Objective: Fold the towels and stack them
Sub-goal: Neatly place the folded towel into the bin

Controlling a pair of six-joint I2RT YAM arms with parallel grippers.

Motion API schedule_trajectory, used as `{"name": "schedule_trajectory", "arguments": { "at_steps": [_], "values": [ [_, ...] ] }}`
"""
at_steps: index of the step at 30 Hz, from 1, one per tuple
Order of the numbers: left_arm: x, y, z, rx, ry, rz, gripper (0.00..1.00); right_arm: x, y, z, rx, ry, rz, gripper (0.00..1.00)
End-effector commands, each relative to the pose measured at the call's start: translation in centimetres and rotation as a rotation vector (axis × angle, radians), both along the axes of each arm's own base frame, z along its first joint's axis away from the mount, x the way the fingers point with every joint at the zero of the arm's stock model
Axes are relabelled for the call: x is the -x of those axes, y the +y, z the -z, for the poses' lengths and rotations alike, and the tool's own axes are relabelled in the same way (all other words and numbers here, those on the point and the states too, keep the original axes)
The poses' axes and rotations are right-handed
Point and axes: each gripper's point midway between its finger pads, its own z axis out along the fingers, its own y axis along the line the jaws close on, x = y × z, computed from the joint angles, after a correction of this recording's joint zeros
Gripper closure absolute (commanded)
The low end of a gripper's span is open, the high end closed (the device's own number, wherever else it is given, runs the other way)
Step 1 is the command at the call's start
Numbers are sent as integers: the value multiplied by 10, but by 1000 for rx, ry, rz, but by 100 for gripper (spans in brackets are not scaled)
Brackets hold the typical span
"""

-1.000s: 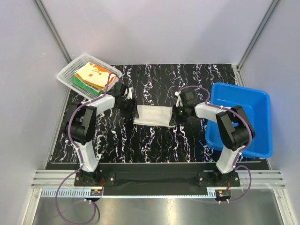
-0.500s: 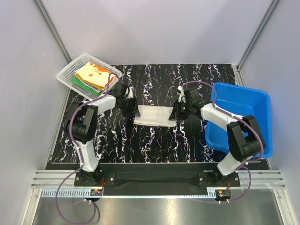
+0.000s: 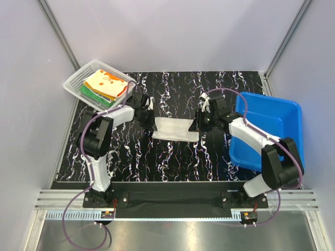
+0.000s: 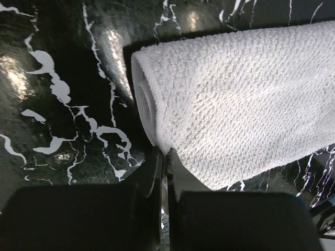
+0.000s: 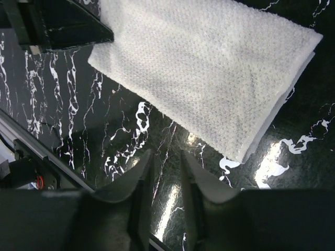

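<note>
A white folded towel (image 3: 175, 128) lies flat in the middle of the black marbled table. My left gripper (image 3: 148, 111) is at its left end, jaws shut; in the left wrist view the fingertips (image 4: 163, 152) meet right at the towel's (image 4: 241, 99) rolled fold edge, with no cloth visibly between them. My right gripper (image 3: 195, 125) hovers at the towel's right end, jaws a little apart and holding nothing; its fingertips (image 5: 165, 157) stand over the towel (image 5: 209, 73). Folded orange, yellow and green towels (image 3: 104, 86) lie stacked in the basket.
The white mesh basket (image 3: 73, 83) stands at the back left. A blue tub (image 3: 272, 130) stands at the right edge, beside my right arm. The left gripper's black body (image 5: 57, 26) shows at the top left of the right wrist view.
My left gripper has shut and shifted slightly to the right. My right gripper has drawn off the towel's right end and opened a little. The towel has slid slightly right.
</note>
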Motion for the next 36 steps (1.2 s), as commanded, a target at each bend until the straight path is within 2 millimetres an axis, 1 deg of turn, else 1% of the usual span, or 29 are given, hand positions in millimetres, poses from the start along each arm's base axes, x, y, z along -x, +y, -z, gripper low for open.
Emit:
{"name": "schedule_trajectory", "arguments": {
  "at_steps": [1, 2, 3, 4, 5, 6, 9, 11, 12, 14, 15, 17, 18, 21, 22, 24, 25, 26, 27, 28, 29, 30, 32, 33, 36],
  "values": [
    [-3, -5, -21, -5, -68, 40, 100, -1, 3, -36, -41, -83, 1, 64],
    [-1, -3, -28, -16, -72, 56, 100, -1, 3, -40, -44, -93, 2, 60],
    [-2, -2, -39, -19, -95, 65, 100, 0, 2, -46, -47, -106, 7, 51],
    [-5, -1, -51, -24, -120, 72, 100, 0, 1, -48, -43, -109, 7, 47],
    [-2, 3, -55, -43, -124, 89, 100, 0, 1, -52, -46, -119, 7, 42],
    [-1, 6, -64, -55, -146, 95, 100, 1, 0, -55, -46, -127, 13, 1],
    [3, 18, -75, -114, -163, 126, 100, 0, -2, -63, -53, -149, 24, 0],
    [7, 28, -78, -168, -166, 155, 100, 0, -2, -67, -58, -158, 32, 0],
    [4, 39, -78, -232, -178, 147, 100, -1, -2, -70, -62, -165, 35, 0],
    [3, 54, -85, -311, -201, 172, 100, -1, -2, -74, -65, -176, 38, 0],
    [-4, 66, -92, -378, -227, 154, 100, -2, -3, -78, -68, -187, 38, 0],
    [-7, 80, -101, -460, -257, 175, 100, -1, -3, -82, -71, -198, 38, 0],
    [-15, 91, -111, -518, -291, 153, 100, -2, -4, -84, -67, -209, 43, 0],
    [-31, 114, -130, -630, -361, 141, 100, -4, -6, -87, -60, -224, 45, 0],
    [-39, 121, -141, -648, -391, 118, 100, -5, -6, -87, -54, -231, 41, 0],
    [-49, 130, -146, -672, -397, 120, 100, -9, -6, -84, -41, -233, 45, 0],
    [-62, 138, -160, -676, -421, 86, 100, -11, -6, -83, -35, -238, 38, 0],
    [-63, 144, -160, -692, -402, 87, 100, -13, -6, -84, -30, -244, 36, 0],
    [-70, 149, -158, -710, -390, 84, 100, -15, -5, -78, -19, -234, 30, 0],
    [-75, 156, -161, -715, -389, 69, 100, -16, -5, -76, -15, -234, 27, 0],
    [-82, 158, -171, -713, -411, 63, 100, -19, -4, -75, -12, -235, 24, 0],
    [-87, 162, -167, -696, -401, 61, 100, -22, -4, -70, -1, -229, 18, 0],
    [-94, 163, -168, -657, -397, 45, 100, -24, -1, -68, 1, -224, 8, 0],
    [-97, 163, -158, -626, -372, 47, 100, -26, 0, -64, 6, -217, 5, 0],
    [-95, 165, -136, -593, -314, 40, 100, -28, 3, -60, -2, -210, -3, 0]
  ]
}}
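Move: The left hand is already shut on the left edge of the white folded towel, whose middle lies about 9 cm to the right and 1 cm back. Its destination, the white bin, has its middle some 17 cm ahead, 24 cm left and 4 cm higher; the towel stack in it sits about 18 cm ahead and 20 cm left. From the empty right hand the bin lies roughly 20 cm ahead, 43 cm left and a little below. Keeping its pinch on the white towel's left edge, the left hand lifts, then sweeps left and finally forward to the bin's near right rim, ending about 17 cm left, 16 cm up and 10 cm farther out; the wrist swings some 40 degrees, taking the fingers from slanting rightward to pointing down and forward. The right hand, holding nothing, opens wide and rises about 6 cm before easing partly down. ##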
